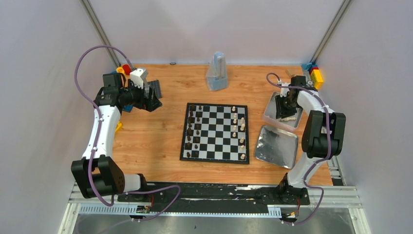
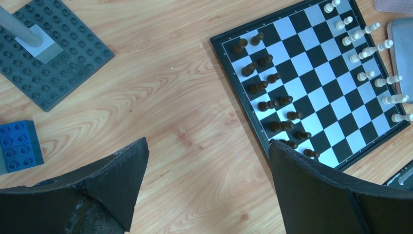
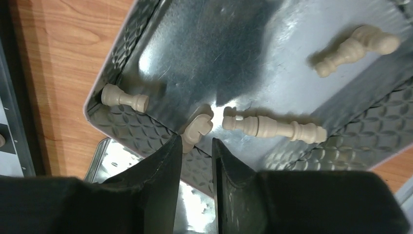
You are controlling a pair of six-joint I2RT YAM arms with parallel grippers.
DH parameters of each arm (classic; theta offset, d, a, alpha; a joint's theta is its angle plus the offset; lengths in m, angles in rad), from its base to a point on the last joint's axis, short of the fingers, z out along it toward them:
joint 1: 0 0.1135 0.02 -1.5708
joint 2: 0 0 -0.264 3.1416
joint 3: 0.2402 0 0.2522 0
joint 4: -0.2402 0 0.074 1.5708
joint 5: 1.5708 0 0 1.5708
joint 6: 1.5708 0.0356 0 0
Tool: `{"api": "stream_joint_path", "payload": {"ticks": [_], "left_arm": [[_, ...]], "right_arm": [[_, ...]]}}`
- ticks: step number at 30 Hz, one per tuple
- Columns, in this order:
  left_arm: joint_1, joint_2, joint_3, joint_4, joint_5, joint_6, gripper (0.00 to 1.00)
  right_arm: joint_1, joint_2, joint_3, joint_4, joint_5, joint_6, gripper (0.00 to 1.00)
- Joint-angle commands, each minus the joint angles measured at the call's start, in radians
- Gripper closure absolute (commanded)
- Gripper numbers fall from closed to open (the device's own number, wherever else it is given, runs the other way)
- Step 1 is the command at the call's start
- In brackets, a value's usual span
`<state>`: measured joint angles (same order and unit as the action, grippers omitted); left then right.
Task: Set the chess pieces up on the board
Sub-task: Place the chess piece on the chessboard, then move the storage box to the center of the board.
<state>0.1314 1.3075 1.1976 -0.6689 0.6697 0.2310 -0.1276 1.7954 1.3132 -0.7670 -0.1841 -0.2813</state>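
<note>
The board (image 1: 214,160) lies mid-table, with dark chess pieces (image 1: 194,127) on its left columns and cream ones (image 1: 239,129) on its right; the left wrist view shows the board (image 2: 321,73) too. My left gripper (image 1: 155,100) hovers wide open over bare wood (image 2: 208,144), left of the board. My right gripper (image 1: 285,109) is down in the far silver tray (image 3: 219,48). Its narrowed jaws (image 3: 197,139) are closing on a small cream piece (image 3: 198,127) at their tips. Five more cream pieces lie loose in the tray: (image 3: 124,97), (image 3: 275,127), (image 3: 353,48).
A second silver tray (image 1: 276,146) sits nearer, right of the board. A grey studded baseplate (image 2: 48,58) and a blue block (image 2: 19,146) lie by the left arm. A translucent object (image 1: 216,73) stands behind the board. Coloured blocks (image 1: 315,74) sit at the back right.
</note>
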Motion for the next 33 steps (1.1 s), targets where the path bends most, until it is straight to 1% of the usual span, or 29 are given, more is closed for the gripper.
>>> {"api": "stream_joint_path", "payload": {"ticks": [1,6,12,19,20,23,26,33], "left_arm": [[-0.004,0.009,0.011,0.011,0.015,0.017,0.00],[-0.004,0.030,0.024,0.010,0.009,0.019,0.00],[-0.004,0.076,0.062,0.001,0.008,0.005,0.00],[-0.004,0.113,0.093,-0.019,0.005,0.003,0.00],[-0.004,0.121,0.099,-0.023,0.003,0.004,0.00],[-0.004,0.139,0.111,-0.031,-0.005,0.004,0.00],[-0.004,0.160,0.126,-0.038,-0.012,0.005,0.00],[-0.004,0.184,0.130,-0.032,-0.015,0.013,0.00]], "right_arm": [[-0.003,-0.034,-0.074,0.067,-0.065,-0.061,0.71],[0.000,-0.083,-0.178,0.068,-0.124,-0.150,0.73],[0.000,-0.157,-0.297,0.062,-0.136,-0.248,0.74],[0.013,-0.293,-0.387,-0.017,-0.214,-0.306,0.73],[0.014,-0.308,-0.392,-0.020,-0.219,-0.303,0.72],[0.013,-0.340,-0.367,-0.022,-0.220,-0.261,0.61],[0.006,-0.336,-0.297,-0.022,-0.177,-0.165,0.53],[-0.033,-0.274,-0.216,-0.027,-0.026,0.027,0.44]]}}
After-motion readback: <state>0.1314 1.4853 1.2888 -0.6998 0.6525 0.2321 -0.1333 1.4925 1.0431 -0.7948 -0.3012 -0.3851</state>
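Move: The thin-walled tray's near wall, which I go for, runs about 3 cm back from my right hand point and 3 cm below it. The knight lies almost straight under that hand, some 4 cm down. The long white piece is 4 cm to its right and 1 cm back, the pawn in the corner 4 cm left and 3 cm ahead; the metal lid's middle is 12 cm back, 2 cm left. From my idle left hand that wall is roughly 52 cm right, 6 cm back, 18 cm down. My right hand dips 3 cm as it starts back, catches the tray inside its near wall and drags it back towards me and against the metal lid, about 10 cm of hand travel with a little to the left, wrist turning some 15 degrees counter-clockwise. Then I rise off nearly 5 cm, swing back forward a little and open the fingers to about half. My left hand drifts forward and down about 3 cm. ##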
